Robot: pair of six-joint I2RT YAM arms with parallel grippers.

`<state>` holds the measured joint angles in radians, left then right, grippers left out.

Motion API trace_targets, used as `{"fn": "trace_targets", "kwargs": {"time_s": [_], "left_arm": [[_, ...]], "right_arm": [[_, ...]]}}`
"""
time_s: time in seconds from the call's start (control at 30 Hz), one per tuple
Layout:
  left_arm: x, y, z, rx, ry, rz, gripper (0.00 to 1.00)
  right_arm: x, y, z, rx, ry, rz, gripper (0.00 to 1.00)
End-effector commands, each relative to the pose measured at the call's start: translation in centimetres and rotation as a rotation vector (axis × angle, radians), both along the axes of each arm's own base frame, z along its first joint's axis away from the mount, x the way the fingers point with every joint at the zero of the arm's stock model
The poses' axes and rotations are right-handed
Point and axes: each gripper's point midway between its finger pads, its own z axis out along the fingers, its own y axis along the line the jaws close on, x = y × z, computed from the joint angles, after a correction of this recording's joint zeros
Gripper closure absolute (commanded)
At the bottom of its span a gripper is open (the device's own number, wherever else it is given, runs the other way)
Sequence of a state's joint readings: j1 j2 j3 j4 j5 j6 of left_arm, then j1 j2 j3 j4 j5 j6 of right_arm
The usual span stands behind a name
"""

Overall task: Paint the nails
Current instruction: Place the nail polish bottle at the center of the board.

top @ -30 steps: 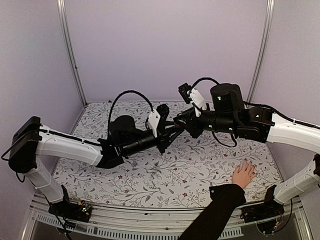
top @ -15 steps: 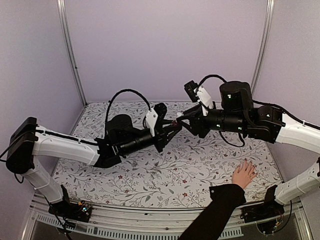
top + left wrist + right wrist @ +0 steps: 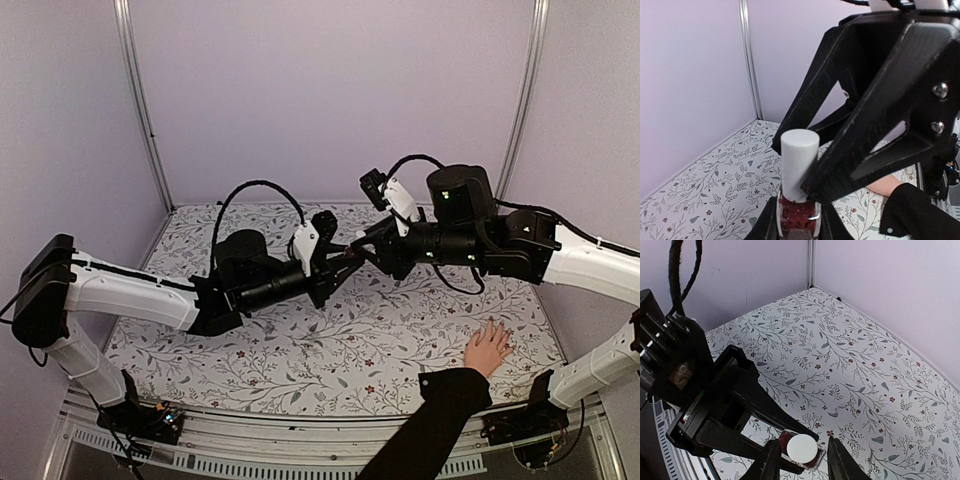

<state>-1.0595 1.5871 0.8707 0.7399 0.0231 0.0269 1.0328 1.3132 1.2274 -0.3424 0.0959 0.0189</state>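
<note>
My left gripper (image 3: 343,263) is shut on a small dark-red bottle (image 3: 799,219) with a white cap (image 3: 799,160), holding it upright above mid-table. My right gripper (image 3: 364,243) meets it from the right. In the right wrist view its two fingers (image 3: 771,460) straddle the cap (image 3: 802,448) with a gap on each side, so it is open. A light-skinned hand (image 3: 488,348) with a black sleeve (image 3: 430,425) lies flat at the near right. The nails are too small to make out.
A floral cloth (image 3: 300,350) covers the table, and lilac walls with metal corner posts (image 3: 140,100) close it in. The person's forearm crosses the near edge beside the right arm's base (image 3: 530,425).
The right arm shifted a little right at the bottle, then came partly back left. The left arm and the hand have barely moved.
</note>
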Motion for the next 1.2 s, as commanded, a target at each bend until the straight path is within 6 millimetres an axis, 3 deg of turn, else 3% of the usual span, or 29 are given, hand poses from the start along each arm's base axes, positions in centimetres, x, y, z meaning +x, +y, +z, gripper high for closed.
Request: {"fn": "trace_targets", "kwargs": {"time_s": [0.0,0.27,0.33,0.43,0.53,0.6,0.63,0.67,0.9,1.17], "left_arm": [[0.1,0.4,1.2,-0.015,-0.034,0.0,1.0],[0.4,0.4,0.5,0.023,-0.055,0.018,1.0],[0.5,0.4,0.4,0.035,-0.054,0.027,1.0],[0.5,0.6,0.3,0.035,-0.047,0.03,0.78],[0.5,1.2,0.5,0.008,-0.035,0.034,0.47],[0.5,1.9,0.7,-0.016,-0.022,0.042,0.35],[0.5,2.3,0.7,-0.024,-0.015,0.046,0.12],[0.5,2.8,0.8,-0.034,-0.009,0.051,0.02],[0.9,7.1,0.9,-0.08,0.066,0.106,0.0],[1.5,10.7,0.4,-0.102,0.103,0.183,0.0]], "right_arm": [[0.4,0.1,1.2,0.014,-0.011,0.003,0.71],[0.5,0.3,1.0,0.019,0.006,0.023,0.98],[0.6,0.1,1.0,0.019,0.005,0.019,1.0],[1.0,-0.2,0.8,0.021,0.006,0.006,1.0],[1.6,-0.7,0.5,0.023,0.006,-0.016,1.0],[2.1,-1.2,0.2,0.032,0.005,-0.035,1.0],[2.5,-1.6,0.1,0.041,0.003,-0.045,1.0],[2.8,-1.8,-0.2,0.049,0.006,-0.051,1.0],[4.7,-2.3,-3.2,0.087,-0.025,-0.09,1.0],[7.0,-0.7,-10.0,0.044,-0.016,-0.114,1.0]]}}
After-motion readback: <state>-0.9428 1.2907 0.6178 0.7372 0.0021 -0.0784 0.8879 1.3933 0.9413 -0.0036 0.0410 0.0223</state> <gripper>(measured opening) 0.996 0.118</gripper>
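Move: The nail polish bottle stands between the left hand's pads, its middle about 1 cm above that hand's point. From the right hand, whose open fingers straddle the white cap, the bottle's middle is about 2 cm below and 1 cm left. The board's centre lies some 12 cm ahead of the right hand, 6 cm left and 28 cm down; the person's hand rests about 3 cm back and 27 cm right of it, equally low. The bottle changes hands in mid-air: the right fingers close and pinch its white cap while both arms stay almost still, then the left fingers open wide, let go of the body and back off about 9 cm to the left. The right hand, keeping its grip, carries the bottle first forward and slightly right, then mainly down towards the board, some 9 cm lower overall and 5 cm farther out. ##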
